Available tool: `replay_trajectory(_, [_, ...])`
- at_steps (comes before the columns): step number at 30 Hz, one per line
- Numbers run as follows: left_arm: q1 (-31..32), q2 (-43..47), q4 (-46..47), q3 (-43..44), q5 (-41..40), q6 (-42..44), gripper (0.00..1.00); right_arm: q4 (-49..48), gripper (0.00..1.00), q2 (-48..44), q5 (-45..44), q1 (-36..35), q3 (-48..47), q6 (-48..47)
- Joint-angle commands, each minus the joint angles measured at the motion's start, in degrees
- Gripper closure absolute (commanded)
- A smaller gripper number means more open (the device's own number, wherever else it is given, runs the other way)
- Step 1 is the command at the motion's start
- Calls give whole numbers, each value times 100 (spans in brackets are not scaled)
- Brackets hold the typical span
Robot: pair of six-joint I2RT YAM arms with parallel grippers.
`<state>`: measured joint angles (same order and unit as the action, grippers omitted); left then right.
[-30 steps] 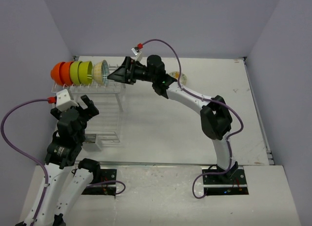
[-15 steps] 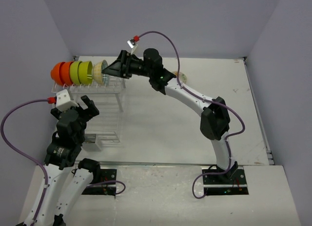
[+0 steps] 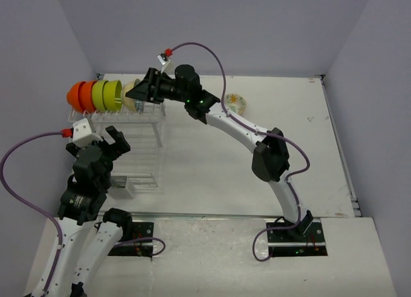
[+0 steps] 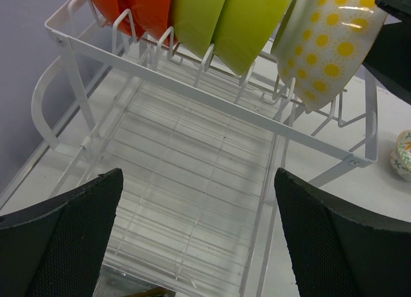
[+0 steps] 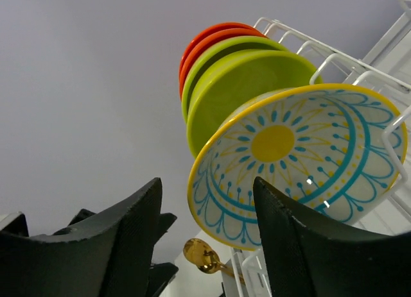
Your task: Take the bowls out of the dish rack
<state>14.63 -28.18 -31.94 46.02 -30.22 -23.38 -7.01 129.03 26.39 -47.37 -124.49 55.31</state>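
The bowls stand on edge in a row at the far end of the dish rack (image 3: 138,149): orange (image 3: 80,95), lime-green (image 3: 106,95) and cream (image 3: 131,95). In the right wrist view the cream bowl (image 5: 302,156) shows its blue pattern and yellow centre, with the green bowls (image 5: 237,85) and orange bowls (image 5: 212,34) behind it. My right gripper (image 3: 144,92) is at the cream bowl. Its jaws (image 5: 209,207) stand apart astride the bowl's upper rim. My left gripper (image 4: 199,239) hangs open and empty over the rack's near half (image 4: 192,156).
Another patterned bowl (image 3: 235,104) sits on the table right of the rack, behind the right arm. A gold spoon (image 5: 205,255) stands in the cutlery holder (image 3: 122,185) at the rack's near corner. Walls close the table at left, back and right.
The right arm has reached left to the cream bowl and its jaws have narrowed round the rim, uncovering the bowl on the table. The left arm has stayed still.
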Motion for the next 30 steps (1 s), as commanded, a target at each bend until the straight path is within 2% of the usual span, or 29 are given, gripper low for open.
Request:
replay_trajectory(1, [-48, 67, 268, -14, 25, 96, 0, 15, 41, 113, -117, -70, -435, 24])
replay_trajectory(11, [-31, 120, 259, -14, 34, 88, 0, -99, 61, 403, -11, -114, -700, 375])
replay_trajectory(14, [-22, 138, 259, -5, 25, 96, 0, -300, 66, 316, -37, -114, -481, 516])
replay_trajectory(18, [-22, 164, 250, -14, 16, 88, 0, -521, 81, 167, -82, -105, -217, 665])
replay_trajectory(21, [-13, 164, 250, -14, 16, 96, 0, -679, 86, -18, -212, -105, 47, 692])
replay_trajectory(25, [-13, 164, 241, -14, 16, 96, 0, -933, 98, -343, -363, -105, 468, 727])
replay_trajectory(30, [-13, 155, 250, -14, 25, 88, 0, -1224, 100, -502, -293, -96, 592, 780])
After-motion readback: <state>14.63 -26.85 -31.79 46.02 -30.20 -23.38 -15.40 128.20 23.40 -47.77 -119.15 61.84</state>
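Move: The right fingers already stand either side of the upper near rim of the yellow-dotted bowl; its middle lies about 3 cm ahead, 2 cm left and 6 cm below that hand. Beside it, roughly 8 cm left and 3 cm ahead of the hand, is the first green bowl, with the second green one some 4 cm farther left. From the idle left hand, the dotted bowl is about 16 cm ahead, 5 cm right, nearly level. The right fingers close from about two-thirds open to nearly shut and pinch the dotted bowl's upper near rim, one pad inside and one outside. The hand first eases about 1.5 cm left and slightly down over the rim, then draws back right and up about as far, its fingertips tilting up some 5 degrees. ##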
